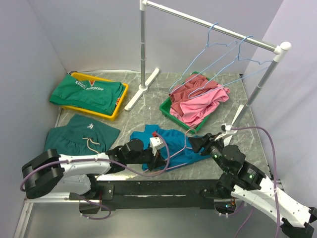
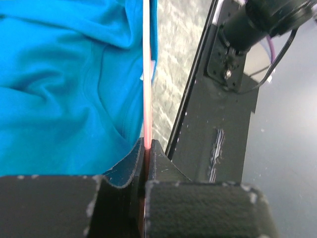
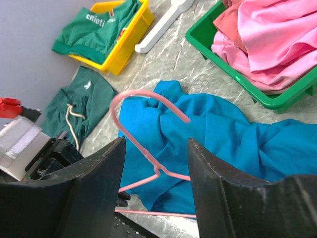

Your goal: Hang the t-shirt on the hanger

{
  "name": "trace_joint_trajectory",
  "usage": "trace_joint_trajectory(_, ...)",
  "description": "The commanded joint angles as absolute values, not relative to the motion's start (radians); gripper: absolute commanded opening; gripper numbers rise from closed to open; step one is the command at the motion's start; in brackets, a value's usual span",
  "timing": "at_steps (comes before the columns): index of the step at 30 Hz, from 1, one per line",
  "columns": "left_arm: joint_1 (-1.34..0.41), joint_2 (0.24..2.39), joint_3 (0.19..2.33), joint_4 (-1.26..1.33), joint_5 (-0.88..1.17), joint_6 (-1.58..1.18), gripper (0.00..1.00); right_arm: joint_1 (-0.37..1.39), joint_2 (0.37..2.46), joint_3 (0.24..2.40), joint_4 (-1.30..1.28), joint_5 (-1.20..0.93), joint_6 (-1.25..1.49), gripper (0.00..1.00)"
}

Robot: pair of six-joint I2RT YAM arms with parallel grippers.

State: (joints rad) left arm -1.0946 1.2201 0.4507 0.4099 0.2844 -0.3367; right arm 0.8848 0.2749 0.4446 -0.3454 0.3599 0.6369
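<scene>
The teal-blue t-shirt point(image 1: 171, 144) lies crumpled on the table near the front edge. The pink wire hanger point(image 1: 187, 141) lies over it, its hook pointing toward the green tray. My left gripper point(image 1: 157, 159) is shut on the hanger's sloping shoulder wire point(image 2: 146, 99), seen edge-on in the left wrist view with the t-shirt point(image 2: 64, 89) behind it. My right gripper point(image 1: 196, 144) is open beside the hook end. In the right wrist view its gripper point(image 3: 156, 144) frames the hanger's neck and hook point(image 3: 119, 111) over the t-shirt point(image 3: 228, 139), touching neither.
A green tray point(image 1: 168, 110) of pink and maroon clothes stands behind the t-shirt. A yellow tray point(image 1: 118, 109) holds green garments at back left. Dark green shorts point(image 1: 79, 134) lie left. A rail point(image 1: 208, 25) carries light blue hangers point(image 1: 225, 59); its white foot point(image 1: 142, 89) rests mid-table.
</scene>
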Motion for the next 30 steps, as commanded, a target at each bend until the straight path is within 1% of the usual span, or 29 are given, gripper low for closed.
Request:
trace_joint_trajectory(1, -1.094, 1.247, 0.511, 0.399, 0.341, -0.347, 0.01, 0.91, 0.357, 0.463, -0.295, 0.38, 0.594, 0.62)
trace_joint_trajectory(4, -1.094, 1.261, 0.541, 0.355, 0.333, -0.345, 0.01, 0.965, 0.44, 0.48, -0.288, 0.425, 0.597, 0.63)
trace_joint_trajectory(9, -1.094, 1.293, 0.591, 0.293, 0.334, -0.341, 0.01, 1.098, 0.54, 0.511, -0.324, 0.618, 0.638, 0.63)
trace_joint_trajectory(12, -1.094, 1.315, 0.62, 0.256, 0.337, -0.337, 0.01, 1.135, 0.586, 0.531, -0.333, 0.679, 0.655, 0.64)
trace_joint_trajectory(15, -1.097, 1.331, 0.641, 0.218, 0.328, -0.337, 0.01, 1.146, 0.624, 0.554, -0.342, 0.727, 0.664, 0.6)
trace_joint_trajectory(21, -1.104, 1.336, 0.676, 0.172, 0.314, -0.339, 0.01, 1.172, 0.678, 0.558, -0.33, 0.77, 0.66, 0.57)
trace_joint_trajectory(23, -1.109, 1.344, 0.69, 0.157, 0.311, -0.339, 0.01, 1.175, 0.678, 0.551, -0.322, 0.775, 0.661, 0.52)
trace_joint_trajectory(24, -1.111, 1.345, 0.701, 0.146, 0.31, -0.339, 0.02, 1.174, 0.677, 0.543, -0.315, 0.775, 0.66, 0.47)
trace_joint_trajectory(26, -1.12, 1.353, 0.71, 0.135, 0.304, -0.339, 0.03, 1.173, 0.673, 0.537, -0.311, 0.776, 0.66, 0.41)
trace_joint_trajectory(27, -1.121, 1.354, 0.718, 0.127, 0.301, -0.341, 0.04, 1.175, 0.669, 0.531, -0.308, 0.779, 0.66, 0.32)
trace_joint_trajectory(29, -1.124, 1.353, 0.721, 0.127, 0.293, -0.347, 0.04, 1.175, 0.658, 0.522, -0.305, 0.788, 0.66, 0.23)
trace_joint_trajectory(30, -1.124, 1.35, 0.722, 0.127, 0.285, -0.356, 0.06, 1.177, 0.646, 0.512, -0.302, 0.79, 0.66, 0.15)
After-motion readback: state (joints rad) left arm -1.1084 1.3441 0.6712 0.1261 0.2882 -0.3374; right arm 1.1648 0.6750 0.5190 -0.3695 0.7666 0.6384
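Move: The pink hanger's neck, just below its hook, is about 4 cm to the right hand's left, 2 cm ahead and 4 cm below. The teal T-shirt's middle lies some 9 cm left of that hand, 2 cm ahead and 16 cm down; the green basket is roughly 25 cm ahead, 4 cm to the right and 15 cm lower. From the left hand, still pinching the hanger, the T-shirt's middle is about 9 cm ahead, 5 cm right and 9 cm below. The hanger's neck is taken between the right fingertips: that hand sinks about 5 cm and slides left roughly 3 cm, rolls its left side down some 20 degrees, then eases back right a little while closing around the neck. The left hand keeps its pinch, shifting the hanger slightly right over the T-shirt and tipping its own fingers down about 10 degrees. ##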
